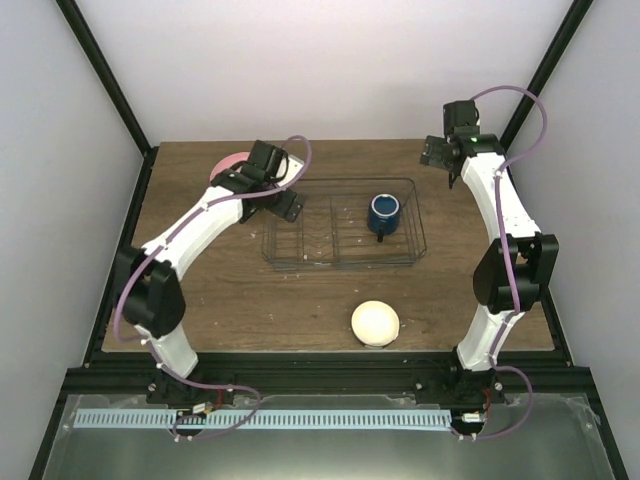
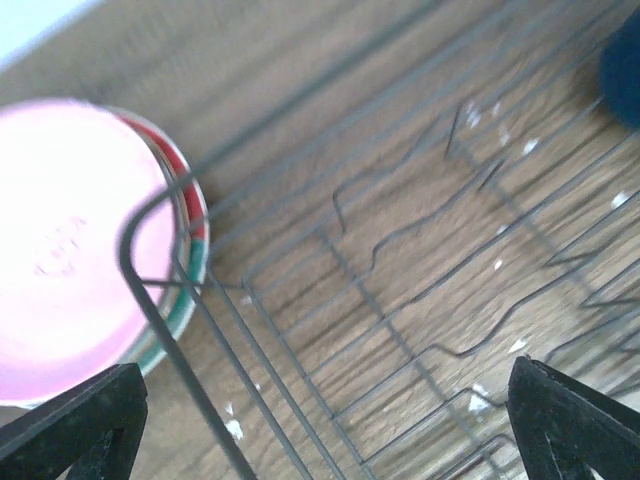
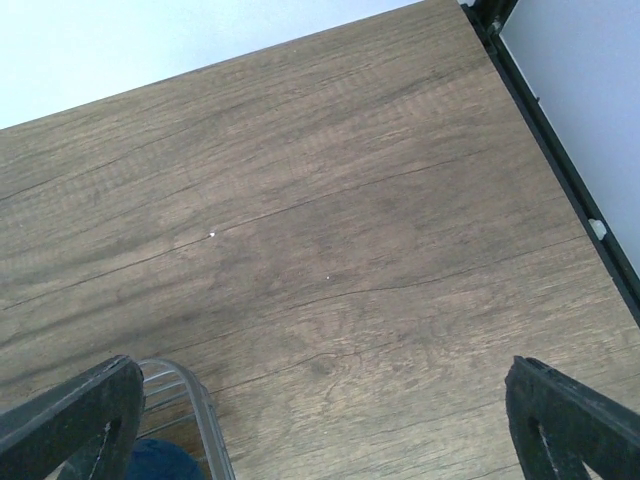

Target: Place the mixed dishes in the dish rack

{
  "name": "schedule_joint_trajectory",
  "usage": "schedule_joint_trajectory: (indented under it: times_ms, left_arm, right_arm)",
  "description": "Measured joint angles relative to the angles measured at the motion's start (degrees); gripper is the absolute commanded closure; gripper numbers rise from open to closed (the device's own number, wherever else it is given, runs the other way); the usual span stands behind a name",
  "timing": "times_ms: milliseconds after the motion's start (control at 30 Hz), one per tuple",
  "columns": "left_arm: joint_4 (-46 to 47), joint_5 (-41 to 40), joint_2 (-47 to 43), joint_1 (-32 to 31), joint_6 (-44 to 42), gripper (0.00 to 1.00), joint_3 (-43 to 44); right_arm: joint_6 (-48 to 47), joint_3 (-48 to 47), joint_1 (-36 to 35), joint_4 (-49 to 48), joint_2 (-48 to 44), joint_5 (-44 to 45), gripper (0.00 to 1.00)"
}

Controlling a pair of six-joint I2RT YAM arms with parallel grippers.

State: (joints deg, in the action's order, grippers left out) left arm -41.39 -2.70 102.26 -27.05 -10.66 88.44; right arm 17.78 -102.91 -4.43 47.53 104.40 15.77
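Note:
The dish rack (image 1: 340,240) of dark wire stands mid-table, and the dark blue mug (image 1: 384,212) is inside its right half. A pink plate (image 2: 70,250) lies on a teal-and-red plate (image 2: 192,215) outside the rack's back-left corner (image 2: 140,215). My left gripper (image 1: 258,192) hovers open over that corner with nothing between its fingers (image 2: 80,425). The cream bowl (image 1: 375,323) sits on the table in front of the rack. My right gripper (image 1: 440,160) hangs open over bare wood at the back right. Only the rack's corner (image 3: 195,415) and the mug (image 3: 160,462) show in its view.
The wooden table (image 1: 200,290) is framed by black rails (image 3: 560,150), with white walls close on three sides. The left arm (image 1: 180,250) reaches diagonally over the table's left half. The right arm (image 1: 505,250) stands along the right edge.

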Motion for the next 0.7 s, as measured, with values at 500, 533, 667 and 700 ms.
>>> schedule_joint_trajectory:
  times_ms: [500, 533, 667, 700]
  left_arm:
    - [-8.9, 6.7, -11.4, -13.5, 1.6, 0.00, -3.0]
    - [-10.4, 7.5, -12.4, -14.9, 1.8, 0.00, -3.9]
    - [-15.6, 11.1, -17.4, -18.8, 2.8, 0.00, -6.2]
    - [-16.3, 11.9, -18.3, -19.3, 2.8, 0.00, -6.6]
  right_arm:
    - [-0.9, 3.4, 1.0, -1.5, -0.1, -3.0, 0.00]
    - [-0.9, 3.4, 1.2, -1.5, -0.1, -3.1, 0.00]
    - [-0.8, 3.5, 1.4, -1.6, -0.1, -4.0, 0.00]
    - [-0.8, 3.5, 1.4, -1.6, -0.1, -4.3, 0.00]
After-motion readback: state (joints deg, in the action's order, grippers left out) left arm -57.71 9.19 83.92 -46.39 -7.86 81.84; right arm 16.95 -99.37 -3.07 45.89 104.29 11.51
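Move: The white bowl lies about 25 cm back and 22 cm to the right of the left hand, some 15 cm below. The dish rack's middle is about 13 cm right and level with this hand, with the blue mug in it 23 cm right and about level; the pink plate stack sits 11 cm ahead and 15 cm left. From the right hand the bowl is roughly 33 cm back, 19 cm left and 22 cm below. Up first, by some 7 cm from over the rack's left end, the left hand then sweeps back about 19 cm and to the right towards the white bowl, out past the rack's near edge, giving up a little height on the way. The wrist turns clockwise by some 20 degrees and the fingers tip more steeply down, staying wide open and empty. ##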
